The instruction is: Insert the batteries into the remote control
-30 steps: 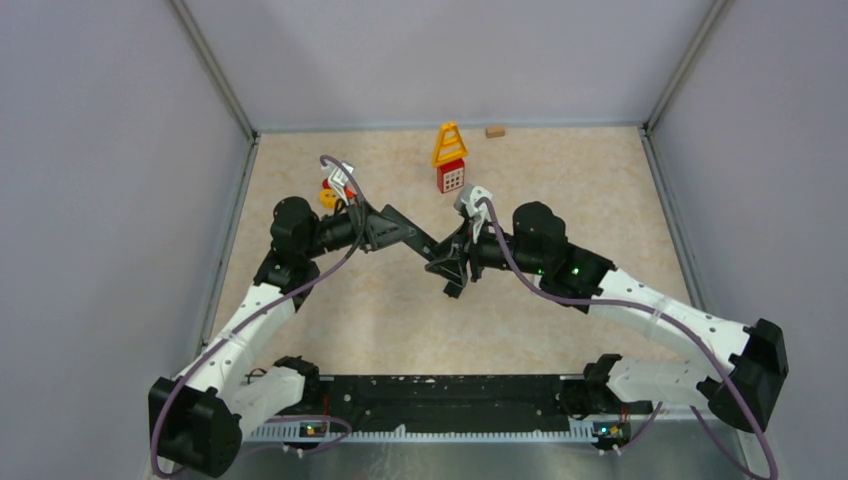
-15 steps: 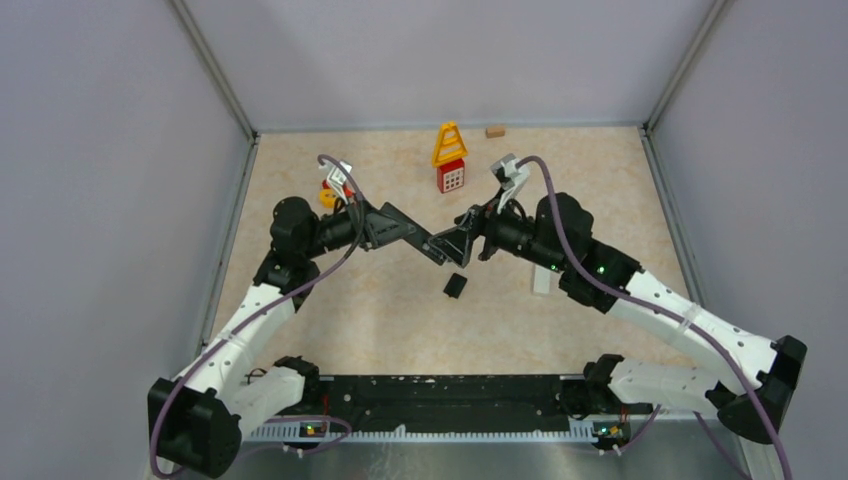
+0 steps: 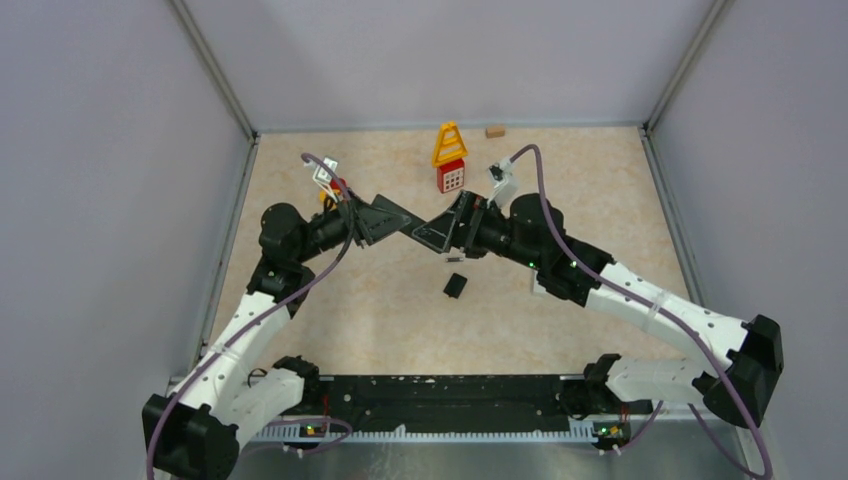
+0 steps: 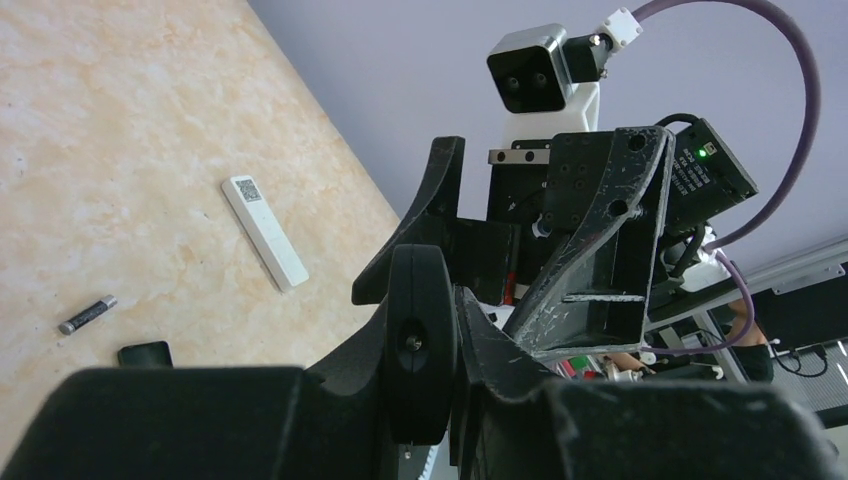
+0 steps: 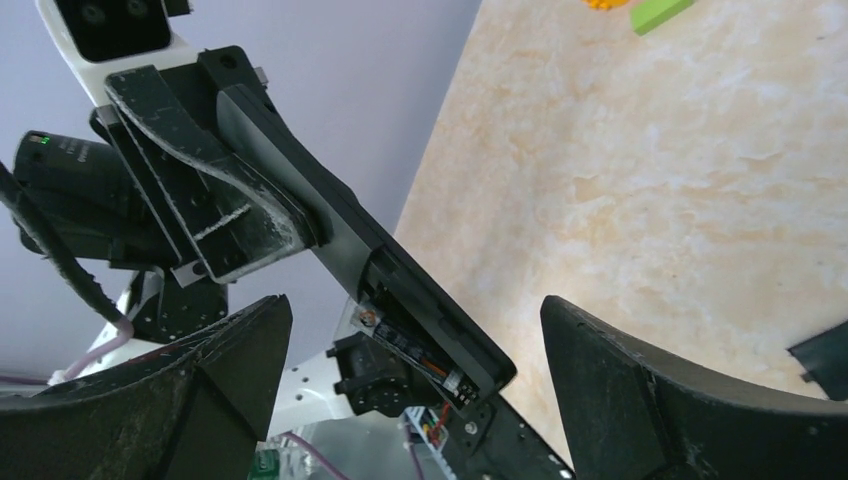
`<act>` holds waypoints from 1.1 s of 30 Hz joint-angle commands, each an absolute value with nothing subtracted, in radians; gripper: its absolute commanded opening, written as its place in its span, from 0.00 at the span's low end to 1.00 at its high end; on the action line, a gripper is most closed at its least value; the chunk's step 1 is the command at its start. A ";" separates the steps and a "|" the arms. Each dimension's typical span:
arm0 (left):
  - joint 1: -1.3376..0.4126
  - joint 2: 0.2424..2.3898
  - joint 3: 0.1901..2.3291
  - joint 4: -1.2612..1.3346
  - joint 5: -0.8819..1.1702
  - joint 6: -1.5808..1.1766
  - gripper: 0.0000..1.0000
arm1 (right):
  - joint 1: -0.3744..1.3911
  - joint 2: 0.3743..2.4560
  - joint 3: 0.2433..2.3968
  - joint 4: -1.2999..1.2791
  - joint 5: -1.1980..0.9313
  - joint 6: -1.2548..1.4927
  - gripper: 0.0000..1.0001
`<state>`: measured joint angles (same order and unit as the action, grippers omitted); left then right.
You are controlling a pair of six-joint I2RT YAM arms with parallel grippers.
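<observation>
My left gripper (image 3: pixel 388 218) is shut on the black remote control (image 3: pixel 428 234) and holds it in the air, pointing right. In the left wrist view the remote (image 4: pixel 421 340) shows end-on between the fingers. The right wrist view looks into its open back (image 5: pixel 420 345), where one dark battery (image 5: pixel 415 352) lies in the bay. My right gripper (image 3: pixel 458 226) stands wide open around the remote's free end, its fingers (image 5: pixel 225 375) clear of it on both sides. A second battery (image 3: pixel 455 260) lies on the table just below, also seen in the left wrist view (image 4: pixel 87 314).
A small black cover (image 3: pixel 455 286) lies near the loose battery. A slim white bar (image 4: pixel 265 232) rests on the table beyond it. A yellow-and-red toy tower (image 3: pixel 449 158) and a small brown block (image 3: pixel 495 131) stand at the back. Grey walls enclose the table.
My right gripper rose slightly at the remote's free end and opened wide. My left arm shifted slightly, still holding the remote.
</observation>
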<state>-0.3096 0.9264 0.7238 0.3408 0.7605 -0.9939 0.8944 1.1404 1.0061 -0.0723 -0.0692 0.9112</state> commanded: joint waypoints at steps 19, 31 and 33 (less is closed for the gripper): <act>-0.311 0.909 0.732 0.411 0.752 -1.020 0.00 | 0.859 1.145 0.931 0.153 -0.182 1.049 0.53; -0.311 0.908 0.747 0.433 0.767 -1.127 0.00 | 0.853 1.116 0.870 0.257 -0.221 1.068 0.32; -0.311 0.901 0.750 0.433 0.766 -1.129 0.00 | 0.851 1.112 0.867 0.272 -0.225 1.064 0.37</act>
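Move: The black remote is held aloft in the left fingers, its middle practically at that hand, perhaps 1 cm back and 1 cm below. From the right hand this middle lies about 5 cm left, 2 cm ahead and 2 cm higher; the battery-bay end already stands between the open right fingers. Some 30 cm below, the loose battery lies 8 cm ahead and 3 cm right, the small black cover 2 cm ahead and 3 cm right. The remote's free end, with the battery bay, is taken between the right fingers: that hand eases about 1 cm left along the remote towards the left gripper, rolls some 10 degrees with its left side rising, and closes from wide open to about a third, pinching the end. The left hand keeps its grip, rising barely 1 cm and tilting about 5 degrees late on. ##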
